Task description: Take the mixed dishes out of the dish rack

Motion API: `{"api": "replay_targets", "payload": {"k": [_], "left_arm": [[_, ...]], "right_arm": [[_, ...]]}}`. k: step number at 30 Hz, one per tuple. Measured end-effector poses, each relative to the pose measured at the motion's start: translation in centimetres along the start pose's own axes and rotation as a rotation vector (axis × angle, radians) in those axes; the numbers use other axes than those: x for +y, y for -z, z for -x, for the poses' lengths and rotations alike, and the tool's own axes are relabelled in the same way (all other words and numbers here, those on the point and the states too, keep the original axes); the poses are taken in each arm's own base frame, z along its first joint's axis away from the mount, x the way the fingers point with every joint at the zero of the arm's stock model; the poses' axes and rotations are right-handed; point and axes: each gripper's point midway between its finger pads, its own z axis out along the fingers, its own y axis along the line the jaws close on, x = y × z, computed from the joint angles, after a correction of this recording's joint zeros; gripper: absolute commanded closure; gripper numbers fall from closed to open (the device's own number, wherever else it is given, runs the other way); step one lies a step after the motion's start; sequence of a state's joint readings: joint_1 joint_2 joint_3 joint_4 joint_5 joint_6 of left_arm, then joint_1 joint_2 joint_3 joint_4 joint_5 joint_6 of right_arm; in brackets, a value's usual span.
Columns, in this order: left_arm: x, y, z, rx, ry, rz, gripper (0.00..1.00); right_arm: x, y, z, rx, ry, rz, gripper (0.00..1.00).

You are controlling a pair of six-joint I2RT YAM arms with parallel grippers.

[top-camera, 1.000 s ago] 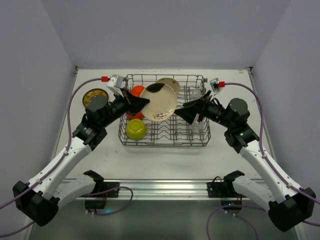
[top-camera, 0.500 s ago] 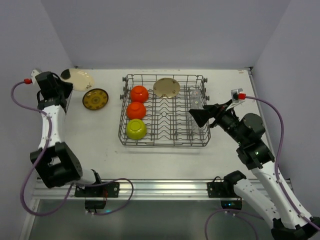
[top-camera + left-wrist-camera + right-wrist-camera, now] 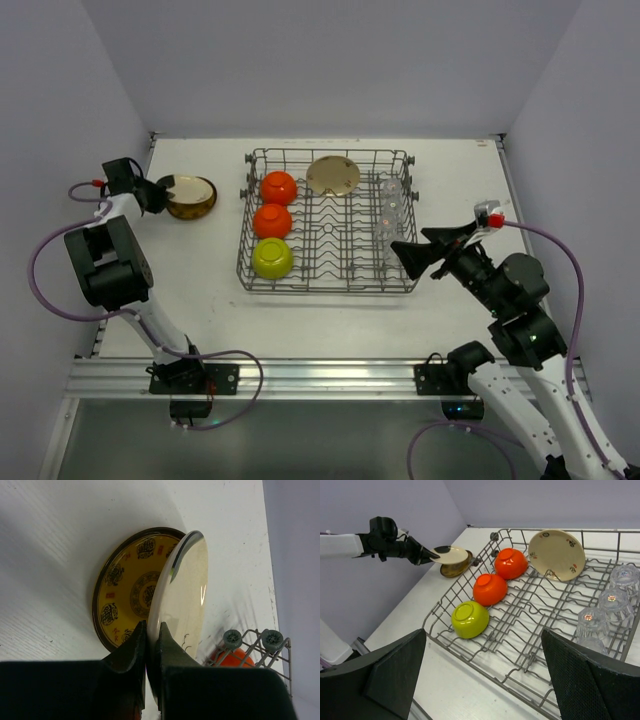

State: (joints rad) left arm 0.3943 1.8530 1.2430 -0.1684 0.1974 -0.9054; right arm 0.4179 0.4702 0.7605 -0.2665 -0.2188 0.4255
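Observation:
The dish rack (image 3: 330, 290) holds two orange bowls (image 3: 278, 187) (image 3: 272, 220), a yellow-green bowl (image 3: 272, 258), a beige plate (image 3: 333, 175) leaning at the back, and clear glasses (image 3: 392, 215) on the right. My left gripper (image 3: 160, 193) is far left of the rack, shut on the rim of another beige plate (image 3: 182, 595). That plate tilts over a yellow patterned plate (image 3: 125, 595) lying on the table. My right gripper (image 3: 408, 252) hangs open by the rack's right side with nothing between its fingers. Its view shows the yellow-green bowl (image 3: 470, 619), both orange bowls (image 3: 490, 588), and the glasses (image 3: 592, 622).
The rack's corner (image 3: 255, 640) and an orange bowl (image 3: 235, 657) lie just right of the held plate. Walls enclose the table on the left, back and right. Bare tabletop (image 3: 330, 330) runs between the rack and the arm bases.
My left arm swung the beige plate from above the rack to the far left, and it now hangs over the yellow plate. My right arm drew back from the rack to the right.

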Motion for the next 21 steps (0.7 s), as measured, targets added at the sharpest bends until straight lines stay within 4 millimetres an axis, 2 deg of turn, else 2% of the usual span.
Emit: {"api": "replay_targets", "payload": {"k": [6,8,13,14,15,18,21], "left_arm": [[-0.2,-0.1,0.3,0.001,-0.011,0.002,0.77],[-0.4,-0.2,0.5,0.002,-0.012,0.003,0.74],[0.1,-0.6,0.3,0.016,-0.005,0.022,0.59],[0.2,-0.6,0.2,0.018,-0.005,0.026,0.55],[0.3,-0.6,0.2,0.021,-0.007,0.03,0.44],[0.4,-0.5,0.2,0.026,-0.019,0.044,0.3],[0.7,-0.4,0.3,0.024,-0.022,0.061,0.29]], "right_arm": [[-0.4,0.0,-0.7,0.023,0.006,-0.009,0.01],[-0.4,0.0,-0.8,0.025,0.007,-0.009,0.01],[-0.3,0.3,-0.8,0.025,0.011,-0.006,0.01],[-0.3,0.3,-0.8,0.025,0.012,-0.006,0.01],[-0.3,0.3,-0.9,0.025,0.013,-0.005,0.01],[-0.3,0.4,-1.0,0.031,0.012,-0.005,0.01],[-0.4,0.3,-1.1,0.037,0.011,-0.007,0.01]]}}
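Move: The left gripper, low over the left of the table, already pinches the cream plate by its rim. The brown plate beneath, where it goes, has its middle about 4 cm ahead, 5 cm to the right and 5 cm below. The far orange bowl in the rack stands some 31 cm to the hand's right and 2 cm ahead, the near one about 29 cm right and 7 cm back. From the right hand the brown plate lies roughly 30 cm forward, 60 cm left and 28 cm below. Hold the left gripper almost in place over the brown plate and spread its fingers steadily from nearly shut to well open, so they let go of the cream plate's rim. Let the hand drift only half a centimetre or so forward and left, then ease back and sink about 1 cm, tipping down by some 5 degrees. ##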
